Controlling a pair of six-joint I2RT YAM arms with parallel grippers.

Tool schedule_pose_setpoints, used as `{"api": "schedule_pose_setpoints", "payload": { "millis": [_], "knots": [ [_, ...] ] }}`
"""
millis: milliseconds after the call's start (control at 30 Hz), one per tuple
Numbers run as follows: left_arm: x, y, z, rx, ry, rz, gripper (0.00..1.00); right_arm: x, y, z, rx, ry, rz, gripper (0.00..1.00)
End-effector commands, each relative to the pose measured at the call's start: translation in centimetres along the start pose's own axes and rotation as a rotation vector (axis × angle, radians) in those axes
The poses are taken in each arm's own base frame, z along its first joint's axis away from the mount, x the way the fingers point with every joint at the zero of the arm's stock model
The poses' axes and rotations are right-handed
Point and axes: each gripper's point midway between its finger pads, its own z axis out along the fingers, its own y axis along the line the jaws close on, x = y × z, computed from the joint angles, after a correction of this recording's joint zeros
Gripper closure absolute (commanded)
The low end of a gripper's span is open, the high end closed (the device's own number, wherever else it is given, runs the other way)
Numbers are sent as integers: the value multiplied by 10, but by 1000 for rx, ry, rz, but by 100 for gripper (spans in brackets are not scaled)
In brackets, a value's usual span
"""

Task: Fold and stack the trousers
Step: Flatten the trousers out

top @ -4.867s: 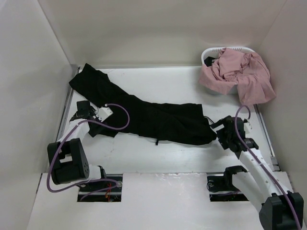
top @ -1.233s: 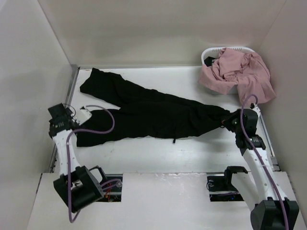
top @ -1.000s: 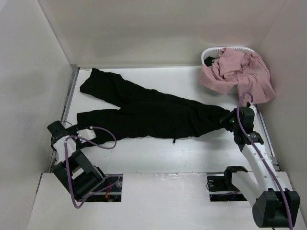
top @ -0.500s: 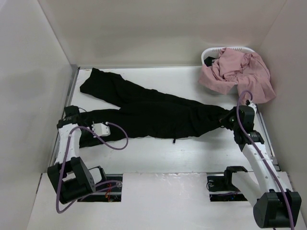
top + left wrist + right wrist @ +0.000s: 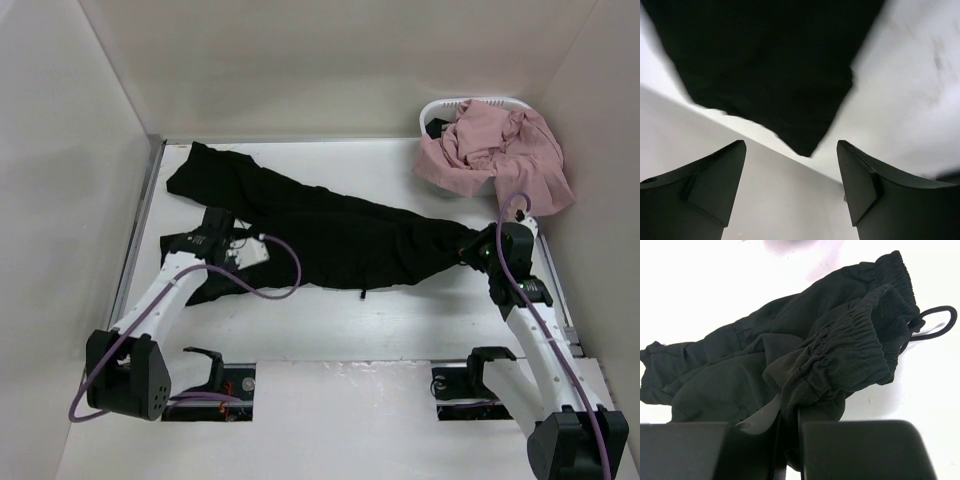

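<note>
The black trousers (image 5: 320, 235) lie spread across the table, legs to the far left and waistband at the right. My right gripper (image 5: 478, 250) is shut on the bunched elastic waistband (image 5: 850, 345), and fabric is pinched between the fingers (image 5: 850, 450). The drawstring loop (image 5: 940, 322) lies beside the waistband. My left gripper (image 5: 205, 232) hovers over the near leg's end, open. In the left wrist view a leg end (image 5: 775, 75) lies beyond the spread fingertips (image 5: 715, 185), with nothing between them.
A white basket (image 5: 447, 106) stands at the back right, with a dusty-pink garment (image 5: 500, 150) heaped in it and spilling over its rim. Walls close in the table on the left, back and right. The left arm's purple cable (image 5: 285, 275) loops over the near leg.
My left arm has shifted and risen a little, still above the near trouser leg, its jaws open. The right gripper has closed on the waistband and risen a little.
</note>
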Motion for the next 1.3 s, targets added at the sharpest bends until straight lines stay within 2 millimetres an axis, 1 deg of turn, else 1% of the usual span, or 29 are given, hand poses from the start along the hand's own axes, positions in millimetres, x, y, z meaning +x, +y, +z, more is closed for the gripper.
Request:
{"api": "schedule_pose_setpoints", "payload": {
  "millis": [0, 33, 67, 133, 200, 267, 333, 433, 500, 567, 633, 667, 700, 733, 767, 800, 833, 867, 933, 1000, 1067, 1133, 1167, 1267],
  "knots": [
    [-43, 27, -15, -95, -143, -267, 27, -6, 9, -1, -32, -33, 5, 89],
    [-50, 26, -9, -107, -162, -306, 27, -6, 9, -2, -34, -36, 6, 89],
    [-57, 20, -1, -113, -175, -329, 28, -7, 9, -2, -37, -40, 8, 88],
    [-64, 6, 19, -122, -171, -342, 27, -7, 8, -3, -37, -42, 10, 88],
    [-66, -8, 38, -125, -136, -341, 27, -5, 6, -4, -35, -39, 10, 88],
    [-66, -21, 53, -110, -106, -347, 27, -4, 3, -5, -27, -36, 11, 88],
    [-63, -26, 62, -99, -88, -405, 27, -2, 0, -5, -20, -34, 16, 88],
    [-50, -28, 70, -89, -58, -493, 28, -1, 0, -6, -23, -34, 17, 88],
    [-38, -27, 72, -101, -37, -519, 29, 0, -1, -6, -19, -31, 19, 88],
    [-25, -19, 71, -122, -21, -564, 28, 1, -2, -6, -17, -31, 23, 88],
    [-13, -17, 73, -122, -2, -581, 28, 1, -2, -6, -15, -31, 27, 88],
    [-9, -21, 77, -102, 14, -569, 27, 2, -3, -5, -11, -28, 27, 87],
    [-5, -30, 83, -66, 31, -541, 28, 2, -3, -5, -13, -28, 29, 87],
    [-3, -40, 90, -30, 51, -504, 30, 1, -3, -4, -12, -30, 31, 87],
    [-2, -49, 96, 0, 66, -472, 36, 1, -5, -3, -6, -29, 30, 88],
    [-2, -54, 101, 20, 70, -455, 50, -1, -6, -2, -1, -32, 29, 88],
    [-1, -54, 103, 24, 67, -448, 76, -2, -7, -3, 7, -30, 27, 88],
    [-1, -54, 103, 24, 62, -448, 90, -3, -6, -3, 4, -28, 25, 89],
    [1, -51, 93, 13, 48, -437, 99, -3, -10, -9, 27, -24, 20, 91],
    [12, -45, 72, -3, 47, -404, 100, -2, -20, -21, 75, -18, 37, 91],
    [22, -50, 47, 11, 42, -391, 100, 4, -34, -37, 128, -10, 84, 93],
    [38, -54, 26, 16, 68, -366, 100, 20, -46, -52, 164, 17, 147, 93],
    [43, -58, 19, 29, 74, -354, 100, 29, -53, -60, 181, 26, 183, 93],
    [58, -72, 2, 75, 109, -327, 100, 41, -67, -81, 225, 8, 305, 92]
  ]
}}
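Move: The front edge of the trousers' near leg, the part to be pinched, lies about 3 cm ahead of the left hand, level with it sideways and some 8 cm below. That leg's hem is roughly 8 cm ahead and 8 cm to the left; the far leg's hem is about 38 cm ahead and 4 cm left. The right hand already grips the waistband; from it the near leg's edge lies some 75 cm left, 3 cm back and 14 cm down. The left fingers shut on the near leg's front edge after the open hand has swung right about 5 cm, sunk and swept back left low over the table, turning some 25 degrees counter-clockwise. Then the left hand drags the pinched edge back towards the robot by about 7 cm, rising a little, while the right hand, still gripping the waistband, pulls back with it. ##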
